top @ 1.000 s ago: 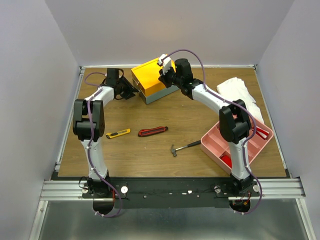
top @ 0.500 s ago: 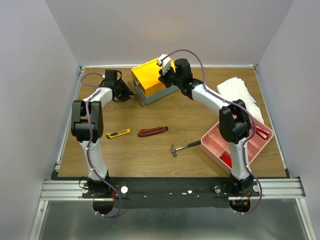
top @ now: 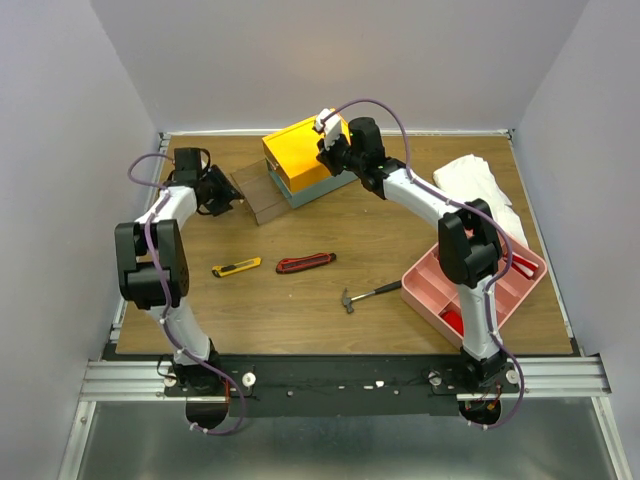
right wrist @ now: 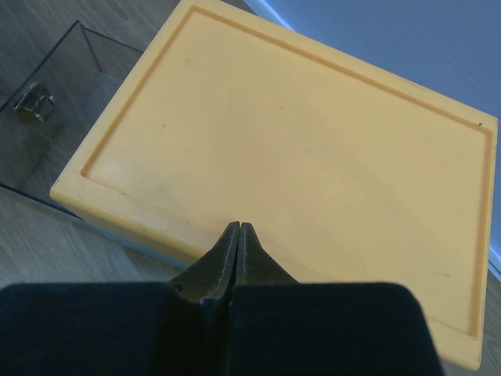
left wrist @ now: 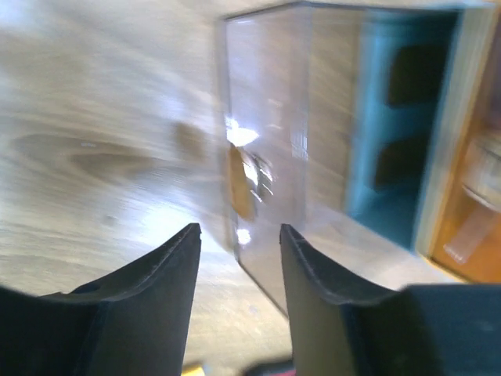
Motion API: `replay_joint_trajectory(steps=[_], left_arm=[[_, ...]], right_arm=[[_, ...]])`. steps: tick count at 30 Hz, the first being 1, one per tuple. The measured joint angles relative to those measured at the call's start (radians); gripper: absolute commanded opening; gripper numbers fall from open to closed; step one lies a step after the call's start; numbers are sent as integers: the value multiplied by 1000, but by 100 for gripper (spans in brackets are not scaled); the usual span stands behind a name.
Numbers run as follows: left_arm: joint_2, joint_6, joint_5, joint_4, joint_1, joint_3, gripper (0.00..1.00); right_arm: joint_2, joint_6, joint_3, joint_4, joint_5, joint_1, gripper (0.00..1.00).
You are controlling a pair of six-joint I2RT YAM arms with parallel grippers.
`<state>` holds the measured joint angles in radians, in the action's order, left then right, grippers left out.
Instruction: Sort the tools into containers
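Note:
The container, a box with a yellow top (top: 300,148) (right wrist: 297,157), stands at the back of the table. Its clear drawer (top: 260,194) (left wrist: 270,149) (right wrist: 47,117) is pulled out to the left and lies on the wood. My left gripper (top: 228,196) (left wrist: 239,229) is open just left of the drawer, nothing between its fingers. My right gripper (top: 325,150) (right wrist: 237,225) is shut, its tips pressed on the yellow top. On the wood lie a yellow utility knife (top: 236,267), a red utility knife (top: 305,263) and a small hammer (top: 366,294).
A pink compartment tray (top: 440,275) sits at the front right under the right arm, with red items in it. A white cloth (top: 485,185) lies behind it. The box's open teal slot (left wrist: 391,125) faces the drawer.
The left arm drew the clear drawer out of the box to the left, then opened its jaws and backed away leftward. The right gripper stayed on the yellow top.

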<state>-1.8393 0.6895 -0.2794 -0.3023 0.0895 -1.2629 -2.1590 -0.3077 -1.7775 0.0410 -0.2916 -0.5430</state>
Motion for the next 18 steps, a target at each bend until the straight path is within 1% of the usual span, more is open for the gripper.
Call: replay_joint_trajectory(steps=[3, 6, 8, 9, 10, 11, 12, 13, 15, 18], left_arm=[[64, -50, -72, -5, 0, -16, 58], [171, -188, -152, -57, -2, -35, 59], [258, -366, -217, -120, -5, -40, 59], [311, -497, -255, -177, -7, -39, 59], [343, -558, -270, -209, -8, -37, 59], [373, -682, -285, -257, -12, -33, 59], [394, -767, -291, -289, -16, -22, 59], [426, -917, -298, -351, -25, 8, 59], [449, -1078, -297, -422, -34, 54, 59], [457, -1309, -275, -488, -45, 173, 59]], right_arm=[[0, -6, 0, 0, 1, -1, 7], [0, -11, 0, 0, 2, -3, 7], [0, -15, 2, 2, 2, -5, 7], [0, -18, 3, 3, 2, -5, 7], [0, -19, 4, 5, 2, -6, 7], [1, -23, 6, 6, 1, -6, 7], [1, -25, 7, 8, 2, -6, 7], [2, -26, 8, 9, 1, -7, 8], [2, -27, 10, 11, 1, -7, 8], [3, -32, 11, 11, 1, -8, 8]])
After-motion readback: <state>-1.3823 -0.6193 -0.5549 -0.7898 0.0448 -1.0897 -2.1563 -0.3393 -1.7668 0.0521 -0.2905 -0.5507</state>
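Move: Behind the left hand, about 14 cm back, level sideways and some 8 cm below it, lies the yellow utility knife. The red utility knife is 17 cm to its right and about 1 cm farther out. The clear drawer, pulled out from the yellow box, lies 6 cm ahead of the left hand, 5 cm right and 5 cm lower. From the right hand the yellow knife is some 20 cm back, 21 cm left and 17 cm down. Leaving the drawer front, the left hand climbs about 13 cm, then swings back towards the yellow utility knife, sinking again on the way; overall it goes 15 cm back and ends 5 cm higher, a little to the right. The wrist turns roughly 65 degrees clockwise, and the fingers stay open and empty, touching nothing at the end. ##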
